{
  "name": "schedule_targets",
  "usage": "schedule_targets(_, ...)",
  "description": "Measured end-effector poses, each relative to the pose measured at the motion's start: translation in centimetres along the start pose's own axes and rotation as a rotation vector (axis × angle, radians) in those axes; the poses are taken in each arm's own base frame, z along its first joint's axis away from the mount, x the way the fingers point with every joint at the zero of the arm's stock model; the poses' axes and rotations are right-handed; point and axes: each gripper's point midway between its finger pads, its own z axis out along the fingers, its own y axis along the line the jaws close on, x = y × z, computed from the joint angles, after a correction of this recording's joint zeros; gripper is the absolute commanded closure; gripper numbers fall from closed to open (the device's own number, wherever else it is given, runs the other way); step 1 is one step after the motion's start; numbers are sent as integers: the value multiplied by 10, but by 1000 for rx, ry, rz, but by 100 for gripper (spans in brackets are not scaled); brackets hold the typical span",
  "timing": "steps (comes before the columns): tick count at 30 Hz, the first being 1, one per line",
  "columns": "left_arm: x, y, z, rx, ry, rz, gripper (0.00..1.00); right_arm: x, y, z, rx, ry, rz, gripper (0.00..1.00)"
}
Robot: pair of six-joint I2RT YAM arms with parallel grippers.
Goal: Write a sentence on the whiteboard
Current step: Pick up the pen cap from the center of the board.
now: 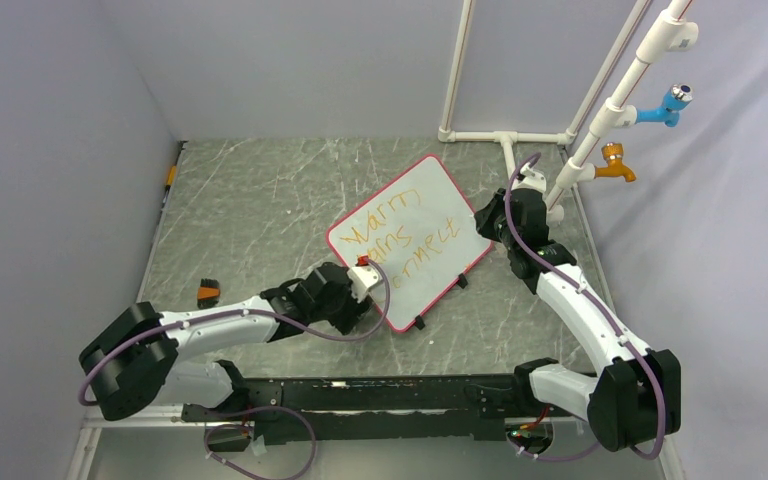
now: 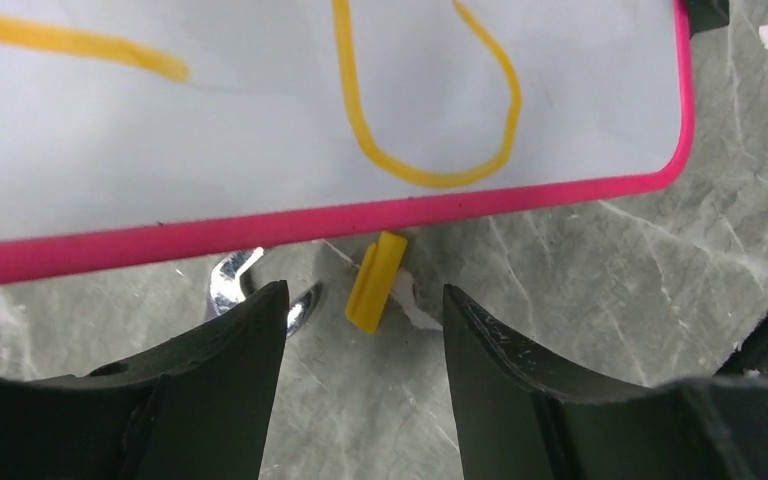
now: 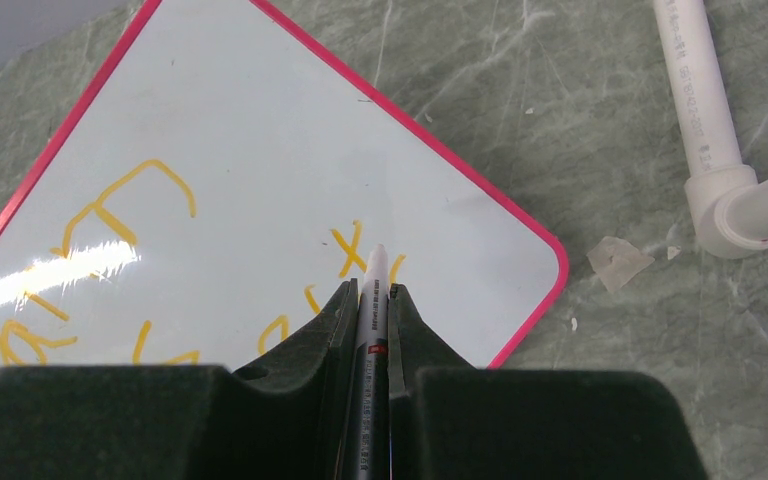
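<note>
The whiteboard (image 1: 415,225) lies tilted like a diamond on the grey marble table, with a pink rim and several orange-yellow written words. My right gripper (image 3: 370,292) is shut on a white marker (image 3: 374,275), whose tip hangs over the board's right part (image 3: 260,150) beside the last letters. In the top view the right gripper (image 1: 487,218) is at the board's right edge. My left gripper (image 2: 365,305) stands open just off the board's pink rim (image 2: 260,228), nothing between its fingers. A small yellow piece (image 2: 376,282) lies on the table just ahead of it. From above, the left gripper (image 1: 365,283) sits at the board's lower left edge.
Black clips (image 1: 462,281) stick out from the board's near edge, and a shiny metal clip (image 2: 232,278) shows under the rim. White pipes (image 1: 505,136) with a blue tap (image 1: 668,104) and an orange tap (image 1: 615,162) stand at the back right. An orange-black object (image 1: 207,292) lies far left.
</note>
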Motion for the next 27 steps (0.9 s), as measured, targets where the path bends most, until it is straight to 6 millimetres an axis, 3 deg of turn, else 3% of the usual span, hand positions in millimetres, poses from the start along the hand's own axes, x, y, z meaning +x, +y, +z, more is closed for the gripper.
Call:
schedule_targets(10, 32, -12, 8, 52, 73, -67, 44, 0, 0, 0, 0, 1, 0, 100)
schedule_targets(15, 32, -7, 15, 48, 74, -99, 49, 0, 0, 0, 0, 1, -1, 100)
schedule_targets(22, 28, -2, 20, 40, 54, -122, 76, 0, 0, 0, 0, 1, -1, 100)
schedule_targets(27, 27, -1, 21, 37, 50, -127, 89, 0, 0, 0, 0, 1, -1, 100)
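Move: The pen cap lies on the table almost straight below the open left fingers, about 4 cm down and level with them both ways. The wrench's middle is some 9 cm to that hand's left, 2 cm ahead and 5 cm lower; the whiteboard's middle is roughly 11 cm ahead, 9 cm right and a few cm below, its near red edge close beyond the cap. From the right hand, the cap is some 15 cm back, 23 cm left and 17 cm below. The pen cap is where the left hand sinks, about 3.5 cm down while easing back a little and tipping its fingers slightly more downward; it then slides forward again by about 1.5 cm, in beside the whiteboard's near edge. Staying low there, the fingers shut from well open and pinch the cap between their tips. The right hand stays put and keeps its grip on the pen. ##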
